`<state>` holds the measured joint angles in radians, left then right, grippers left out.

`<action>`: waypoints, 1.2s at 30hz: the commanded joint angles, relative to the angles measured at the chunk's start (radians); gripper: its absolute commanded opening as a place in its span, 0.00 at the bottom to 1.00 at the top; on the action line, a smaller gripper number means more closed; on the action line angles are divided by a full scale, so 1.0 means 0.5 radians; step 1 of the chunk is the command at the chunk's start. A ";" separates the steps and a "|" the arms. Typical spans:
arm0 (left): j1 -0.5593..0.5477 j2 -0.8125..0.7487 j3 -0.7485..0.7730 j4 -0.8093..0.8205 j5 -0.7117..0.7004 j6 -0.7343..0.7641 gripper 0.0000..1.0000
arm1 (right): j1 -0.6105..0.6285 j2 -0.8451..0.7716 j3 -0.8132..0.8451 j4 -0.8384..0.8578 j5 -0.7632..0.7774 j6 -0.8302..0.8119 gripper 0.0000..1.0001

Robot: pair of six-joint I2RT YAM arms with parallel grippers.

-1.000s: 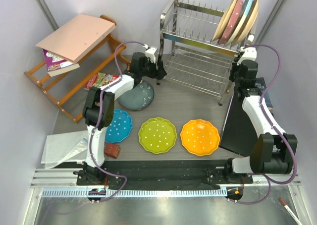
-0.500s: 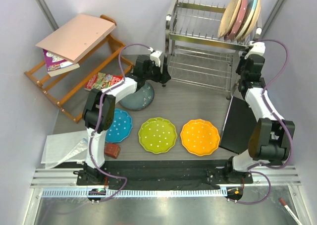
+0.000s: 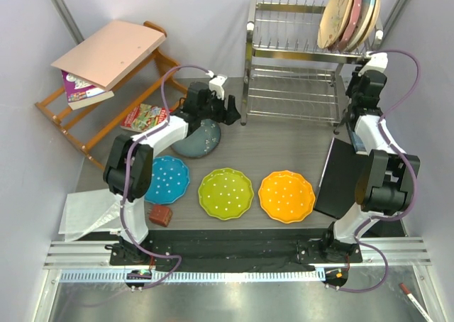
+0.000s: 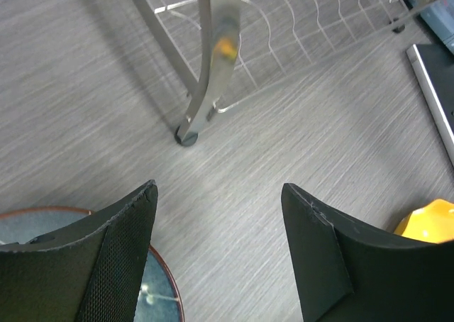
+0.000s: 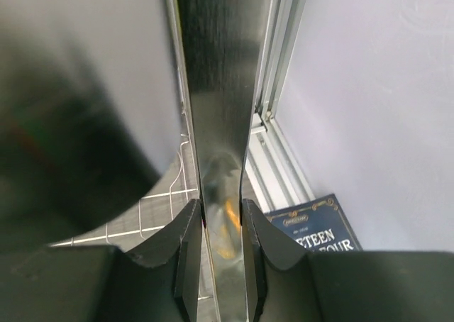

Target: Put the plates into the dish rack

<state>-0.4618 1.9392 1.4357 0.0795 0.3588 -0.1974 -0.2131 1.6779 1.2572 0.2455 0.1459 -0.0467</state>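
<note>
The chrome dish rack (image 3: 298, 52) stands at the back right, with several plates in its top tier. My right gripper (image 3: 352, 109) is shut on the rack's right front post (image 5: 220, 88), which is pinched between both pads of that gripper (image 5: 221, 207). My left gripper (image 3: 230, 113) is open and holds nothing; in the left wrist view it (image 4: 220, 189) hovers over the table just short of the rack's front left leg (image 4: 206, 67). The dark speckled plate (image 3: 198, 141) lies under the left arm. The blue (image 3: 169, 179), lime green (image 3: 225, 193) and orange (image 3: 286, 196) plates lie in a row near the front.
A slanted wooden shelf (image 3: 106, 109) with a pink board and books stands at the back left. A black slab (image 3: 340, 180) lies beside the right arm, and a navy book (image 5: 319, 230) behind it. A brown block (image 3: 160, 214) and a plastic sheet (image 3: 92, 212) lie at the front left.
The rack has swung and slid toward the back right, square to the wall, with my right gripper clamped on its post. My left gripper stays open by the left leg.
</note>
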 commanded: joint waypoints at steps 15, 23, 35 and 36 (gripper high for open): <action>-0.003 -0.301 -0.144 -0.260 -0.181 0.067 0.78 | -0.095 0.166 0.044 0.037 0.276 -0.361 0.03; -0.006 -0.381 -0.239 -0.263 -0.181 0.079 0.79 | -0.129 0.286 0.250 0.012 0.371 -0.416 0.02; -0.003 -0.500 -0.273 -0.444 -0.431 0.131 0.99 | -0.135 -0.136 0.048 -0.287 0.206 -0.361 0.58; -0.003 -0.577 -0.297 -0.484 -0.496 0.180 1.00 | -0.132 -0.238 -0.101 -0.331 0.144 -0.348 0.64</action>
<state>-0.4625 1.7653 1.3006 -0.1005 0.2241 -0.1635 -0.2398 1.7531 1.3380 0.2604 0.1646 -0.1238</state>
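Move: The dark grey plate, the nearest plate to the open left hand, lies about 10 cm to its left, 3 cm farther out and 14 cm lower. The dish rack's near left foot stands some 8 cm ahead and 6 cm to the right of that hand, and the green plate about 20 cm straight back. The right hand already grips the rack's right end, so the rack's middle is roughly 15 cm to its left, 8 cm ahead and 8 cm lower, with the loaded plates 6 cm left, 8 cm ahead and slightly higher. Keeping its grip on the rack's right end, the right hand first holds almost still, then pushes the rack about 3 cm forward and 2 cm to the right, halts, and at the last opens to loosen its hold as it starts to draw back. Meanwhile the empty left hand backs away from the rack's left leg towards the dark grey plate, some 5 cm to the left and 4 cm back, turning only slightly and spreading its fingers fully at the end. ##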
